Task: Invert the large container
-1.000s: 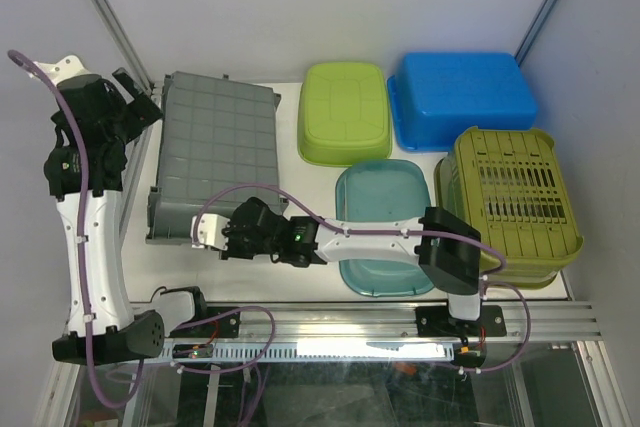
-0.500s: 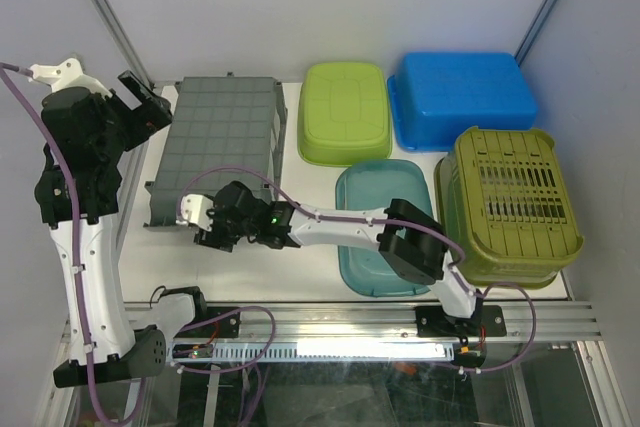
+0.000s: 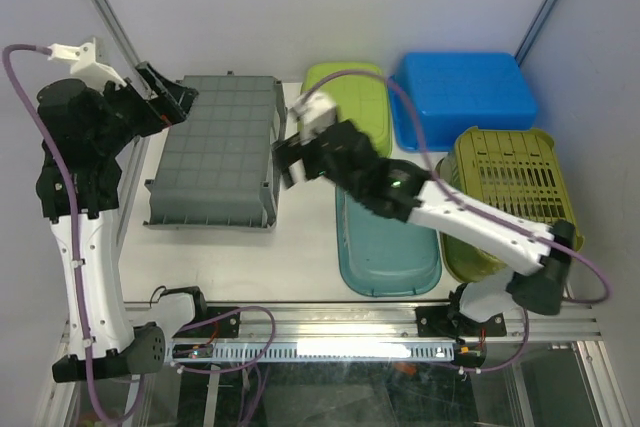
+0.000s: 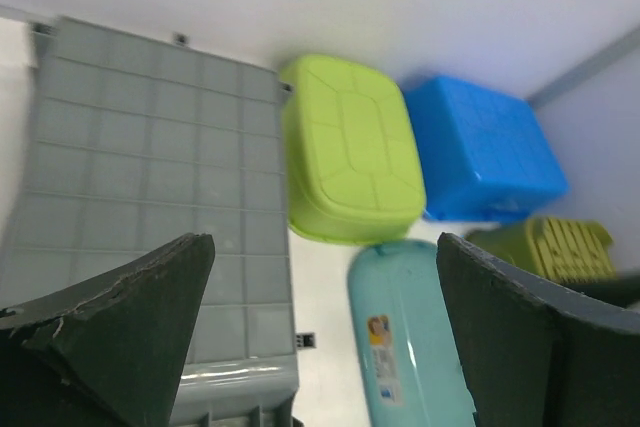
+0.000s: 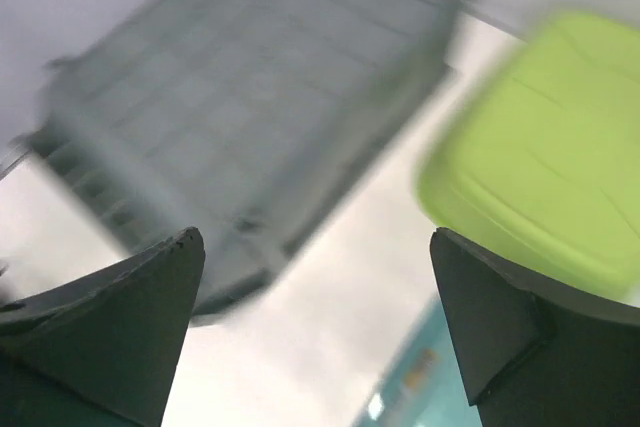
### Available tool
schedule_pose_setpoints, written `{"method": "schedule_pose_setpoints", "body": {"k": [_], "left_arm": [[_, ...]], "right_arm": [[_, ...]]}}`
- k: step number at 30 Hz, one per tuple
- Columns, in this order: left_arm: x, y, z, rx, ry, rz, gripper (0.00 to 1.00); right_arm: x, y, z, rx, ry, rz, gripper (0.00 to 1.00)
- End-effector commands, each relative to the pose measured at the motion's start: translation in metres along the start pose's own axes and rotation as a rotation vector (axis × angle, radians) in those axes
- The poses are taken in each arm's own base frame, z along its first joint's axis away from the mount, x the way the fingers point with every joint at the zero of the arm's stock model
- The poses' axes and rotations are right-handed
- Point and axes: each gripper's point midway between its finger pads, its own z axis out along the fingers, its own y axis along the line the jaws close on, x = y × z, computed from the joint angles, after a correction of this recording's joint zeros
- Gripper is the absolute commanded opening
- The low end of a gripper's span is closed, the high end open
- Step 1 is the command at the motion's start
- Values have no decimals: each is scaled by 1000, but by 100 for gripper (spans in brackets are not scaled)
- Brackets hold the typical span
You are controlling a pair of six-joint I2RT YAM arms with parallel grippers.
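Note:
The large grey container (image 3: 215, 147) lies bottom-up on the left of the table, its gridded base facing up; it also shows in the left wrist view (image 4: 150, 177) and, blurred, in the right wrist view (image 5: 260, 117). My left gripper (image 3: 168, 97) hovers open above the container's far left corner, its jaws (image 4: 322, 239) wide apart and empty. My right gripper (image 3: 287, 162) hangs open beside the container's right edge, raised off the table, with nothing between its fingers (image 5: 315, 234).
A lime green tub (image 3: 345, 112) and a blue tub (image 3: 462, 97) sit upside down at the back. An olive slatted basket (image 3: 510, 197) stands at the right. A teal tub (image 3: 385, 247) lies in the middle, partly under the right arm.
My right gripper opened, left the container's near edge and swung up and to the right. The container went from tilted to flat. The left gripper shifted a little towards the back.

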Motion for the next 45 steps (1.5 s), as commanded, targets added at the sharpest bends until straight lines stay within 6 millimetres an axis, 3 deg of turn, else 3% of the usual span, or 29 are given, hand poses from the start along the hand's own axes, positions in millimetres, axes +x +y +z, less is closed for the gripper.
{"method": "schedule_pose_setpoints", "body": {"k": [1, 4, 7, 9, 11, 15, 19, 25, 45], "left_arm": [[30, -42, 18, 274, 125, 15, 99], [55, -66, 29, 293, 153, 42, 99], [100, -97, 38, 344, 246, 79, 99], [138, -111, 46, 378, 354, 72, 99], [161, -110, 52, 367, 413, 45, 99], [169, -101, 56, 332, 398, 29, 99], [160, -89, 51, 283, 334, 44, 99], [160, -75, 45, 238, 298, 67, 99], [154, -68, 46, 202, 261, 73, 99]], "right_arm": [[69, -129, -60, 374, 179, 339, 99], [82, -182, -121, 555, 129, 420, 99], [88, -211, -173, 726, 74, 455, 99], [86, -220, -202, 799, 30, 476, 99], [85, -223, -222, 825, 12, 490, 99], [85, -227, -247, 869, -3, 512, 99], [89, -230, -255, 901, 0, 509, 99], [90, -228, -246, 885, -6, 525, 99], [89, -227, -245, 875, -20, 528, 99]]}}
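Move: The large grey container already lies upside down: its middle is about 12 cm ahead of the left hand, 3 cm to its left and 33 cm below; from the right hand, 16 cm ahead, 20 cm left, 23 cm below. From the right hand, the teal tray is 27 cm right, 7 cm back, 31 cm down; the lime container 15 cm right, 25 cm ahead, 26 cm down. The right hand, already free and wide open, sweeps some 35 cm to the right away from the grey container, bowing forward and back on the way while turning about 55 degrees clockwise, and stops in the air over the teal tray. The left hand, also empty and open, swings right and sinks, eases back left a little and settles about 13 cm right and 13 cm lower, above the grey container's right side, turned some 20 degrees clockwise. ##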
